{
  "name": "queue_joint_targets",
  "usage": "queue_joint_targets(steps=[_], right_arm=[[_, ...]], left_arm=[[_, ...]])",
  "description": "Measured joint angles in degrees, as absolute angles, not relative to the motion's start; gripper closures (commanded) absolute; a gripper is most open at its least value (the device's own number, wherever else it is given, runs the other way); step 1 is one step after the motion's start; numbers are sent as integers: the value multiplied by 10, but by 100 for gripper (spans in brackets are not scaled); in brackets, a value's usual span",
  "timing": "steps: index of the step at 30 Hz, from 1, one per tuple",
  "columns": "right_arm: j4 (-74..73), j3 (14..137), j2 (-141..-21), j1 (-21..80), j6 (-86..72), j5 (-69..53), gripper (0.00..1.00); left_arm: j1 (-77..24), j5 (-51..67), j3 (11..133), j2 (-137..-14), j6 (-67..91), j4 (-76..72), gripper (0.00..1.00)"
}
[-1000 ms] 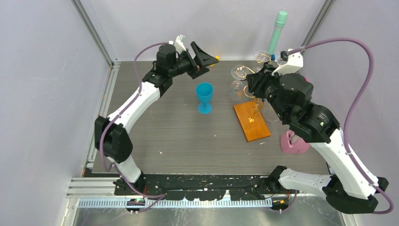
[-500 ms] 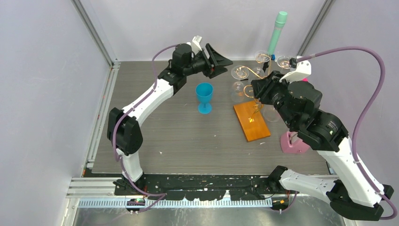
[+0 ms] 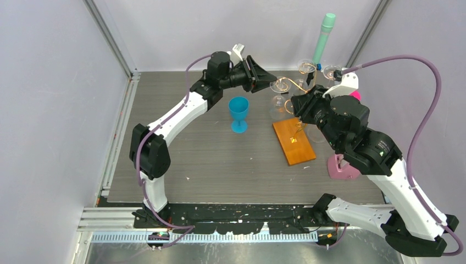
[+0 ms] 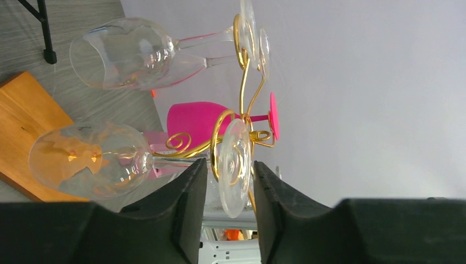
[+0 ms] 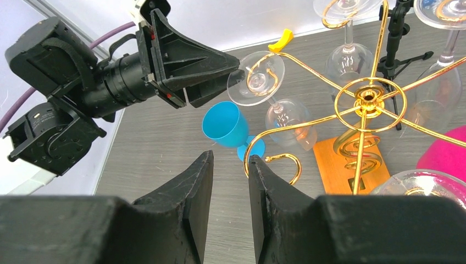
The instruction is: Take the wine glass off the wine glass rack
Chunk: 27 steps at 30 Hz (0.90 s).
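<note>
The wine glass rack (image 3: 294, 140), gold wire arms over an orange-brown wooden base, stands right of centre; its hub (image 5: 367, 96) shows in the right wrist view. A clear wine glass (image 5: 256, 78) hangs upside down from the rack's left spiral arm (image 4: 242, 82). My left gripper (image 4: 229, 165) straddles that glass's round foot (image 4: 234, 165), one finger on each side with a small gap, so it is open. My right gripper (image 5: 231, 159) hovers over the rack's near side, open with nothing between its fingers. A gold hook (image 5: 275, 159) lies against the outside of its right finger.
A blue goblet (image 3: 238, 113) stands on the table left of the rack. Several other clear glasses (image 4: 126, 55) and a pink glass (image 4: 198, 118) hang on the rack. A pink object (image 3: 343, 166) lies right of the base. A teal-capped tube (image 3: 325, 33) and a small black tripod (image 5: 394, 33) stand behind.
My left arm has swung right to the rack and its jaws have narrowed around the glass's foot. The right arm has shifted only slightly.
</note>
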State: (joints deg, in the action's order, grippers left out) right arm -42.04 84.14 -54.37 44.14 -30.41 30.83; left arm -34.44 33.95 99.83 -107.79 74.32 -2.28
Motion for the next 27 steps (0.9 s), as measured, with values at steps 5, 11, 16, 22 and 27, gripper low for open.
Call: queue_joint_targets(steps=[5,11,16,22,27], right_arm=[[-421,836,-544,441,-306,309,64],[-421,835,-543,441,-306,310,64],[-420,835,-543,441,-307,310,64],[-421,833,-542,441,-310,313,65],[-420,831,-542,441,-312,317,65]], left_arm=[[-344,351,1004,-1078,746,-23,70],[-344,364,1007,-1079,745,-16,72],[-345,373,1023,-1087,741,-1,83],[-344,379,1036,-1093,733,18,100],[-345,380,1057,-1095,718,36,100]])
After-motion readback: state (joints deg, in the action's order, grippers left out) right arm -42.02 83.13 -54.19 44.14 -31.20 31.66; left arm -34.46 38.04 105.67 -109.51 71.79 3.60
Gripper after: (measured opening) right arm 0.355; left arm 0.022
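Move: Just off the left fingertips, about 3 cm to the right of the hand point and level with it in height and reach, is the upturned foot of the clear wine glass, its rim already between the open fingers. The rack's hub lies some 14 cm right and 4 cm back, another clear glass's foot 6 cm ahead and 12 cm right, both about level; the blue goblet stands 9 cm left, 1 cm ahead, 25 cm below. From the right hand, the aimed-at foot lies 10 cm ahead, 3 cm left, 4 cm below. Closing on the foot of the hanging clear glass, the left fingers go from nearly half open to almost shut and pinch the thin disc from both faces. The hand stays almost in place, still pointing right towards the rack: it eases back about 1 cm, turns some 5 degrees clockwise and ends about 1 cm higher. ##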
